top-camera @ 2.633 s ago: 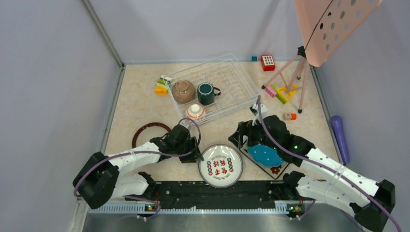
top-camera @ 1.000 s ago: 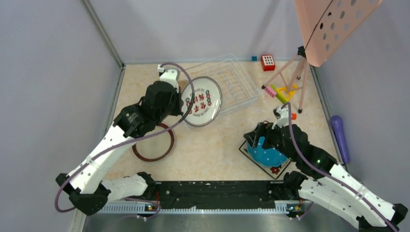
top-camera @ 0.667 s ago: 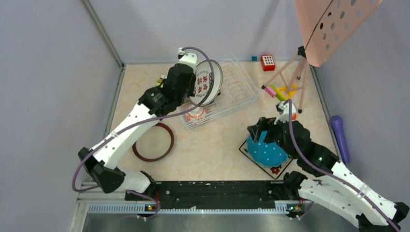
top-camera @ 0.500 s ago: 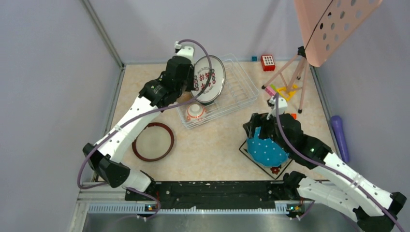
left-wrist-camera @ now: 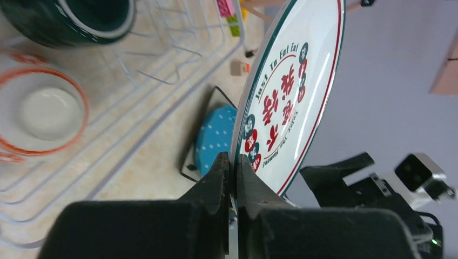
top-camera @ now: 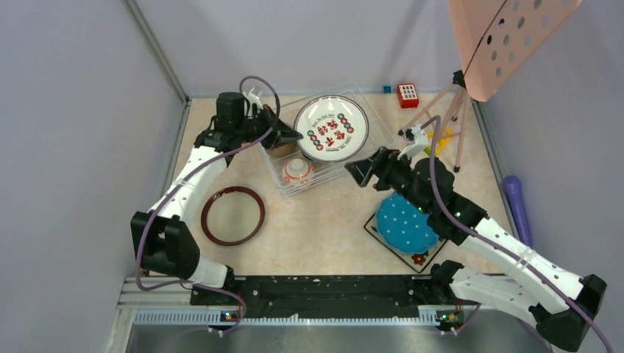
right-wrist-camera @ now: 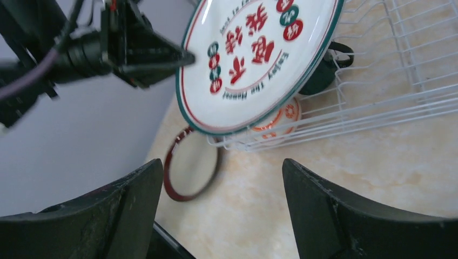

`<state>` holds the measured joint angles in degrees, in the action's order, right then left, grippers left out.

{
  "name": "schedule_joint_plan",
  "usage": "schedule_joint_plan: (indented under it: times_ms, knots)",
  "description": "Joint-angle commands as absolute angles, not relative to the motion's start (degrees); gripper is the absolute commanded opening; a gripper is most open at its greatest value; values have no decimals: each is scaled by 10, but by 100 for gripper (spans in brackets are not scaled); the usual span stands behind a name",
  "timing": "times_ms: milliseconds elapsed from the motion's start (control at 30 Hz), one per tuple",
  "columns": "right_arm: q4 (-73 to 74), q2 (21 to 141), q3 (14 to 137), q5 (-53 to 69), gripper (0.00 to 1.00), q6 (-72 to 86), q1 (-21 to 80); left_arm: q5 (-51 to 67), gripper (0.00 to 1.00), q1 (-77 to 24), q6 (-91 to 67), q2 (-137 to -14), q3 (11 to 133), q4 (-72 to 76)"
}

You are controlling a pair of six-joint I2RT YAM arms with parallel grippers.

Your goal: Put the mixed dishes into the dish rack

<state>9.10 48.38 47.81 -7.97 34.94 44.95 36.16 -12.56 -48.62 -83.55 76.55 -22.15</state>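
Note:
My left gripper (top-camera: 288,137) is shut on the rim of the white plate with red characters (top-camera: 332,128), holding it tilted above the dish rack (top-camera: 377,131). In the left wrist view the jaws (left-wrist-camera: 232,168) pinch the plate's edge (left-wrist-camera: 291,91). Inside the rack sit the dark green mug (left-wrist-camera: 70,21) and the small orange-and-white bowl (top-camera: 296,170). My right gripper (top-camera: 360,171) stands open and holds nothing, just right of the rack's front corner (right-wrist-camera: 221,164). The blue dotted plate (top-camera: 405,223) lies on the black square plate (top-camera: 420,259). The red-rimmed plate (top-camera: 233,215) lies at left.
A tripod stand (top-camera: 447,118) with a pink perforated panel (top-camera: 508,37) rises at the back right. Toy blocks (top-camera: 430,141) lie at its feet, and a red keypad toy (top-camera: 407,94) sits by the back wall. A purple object (top-camera: 517,209) lies beyond the right edge.
The left arm carried the white plate from the table front up over the rack and tilted it. The right gripper moved up-left toward the rack.

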Motion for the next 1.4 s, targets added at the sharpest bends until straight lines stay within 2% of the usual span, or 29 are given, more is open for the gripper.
schedule_joint_plan:
  times_ms: [0,200,433,600,733,800,933,1000,1167,1233,1367]
  knots:
    - [-4,517,507,-141,78,545,445,515,0,-127,-612,-818,739,-38]
    - [63,559,543,-240,74,628,444,518,0,-127,-613,-807,728,-37]
    - [6,584,530,-221,67,640,445,515,0,-127,-601,-796,713,-45]
    - [17,586,536,-231,43,647,445,479,0,-128,-559,-785,708,-60]
    - [26,589,540,-238,18,649,445,449,0,-130,-531,-777,705,-72]
    - [35,593,543,-245,2,651,444,440,0,-131,-522,-776,703,-72]
    - [59,599,551,-268,0,659,443,420,0,-132,-491,-781,711,-95]
    - [73,604,557,-281,0,659,441,410,5,-132,-470,-789,724,-122]
    - [151,634,608,-313,0,649,433,321,33,-123,-361,-826,819,-280]
    - [204,660,649,-317,0,655,429,297,46,-107,-353,-830,831,-287]
    - [286,706,718,-307,0,665,426,279,64,-75,-350,-832,827,-248]
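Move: The plate, still in the left hand, has its middle about 11 cm ahead of the right hand, 7 cm left and slightly above; from the left hand it is 8 cm right and 3 cm ahead. Well below the right hand, the orange bowl lies some 12 cm ahead and 15 cm left, the green mug 20 cm ahead and 11 cm left, and the blue dish 15 cm right, 2 cm back. Right hand reaches forward about 8 cm, turns clockwise, pinches the plate's near-right rim; left hand opens, letting go. ##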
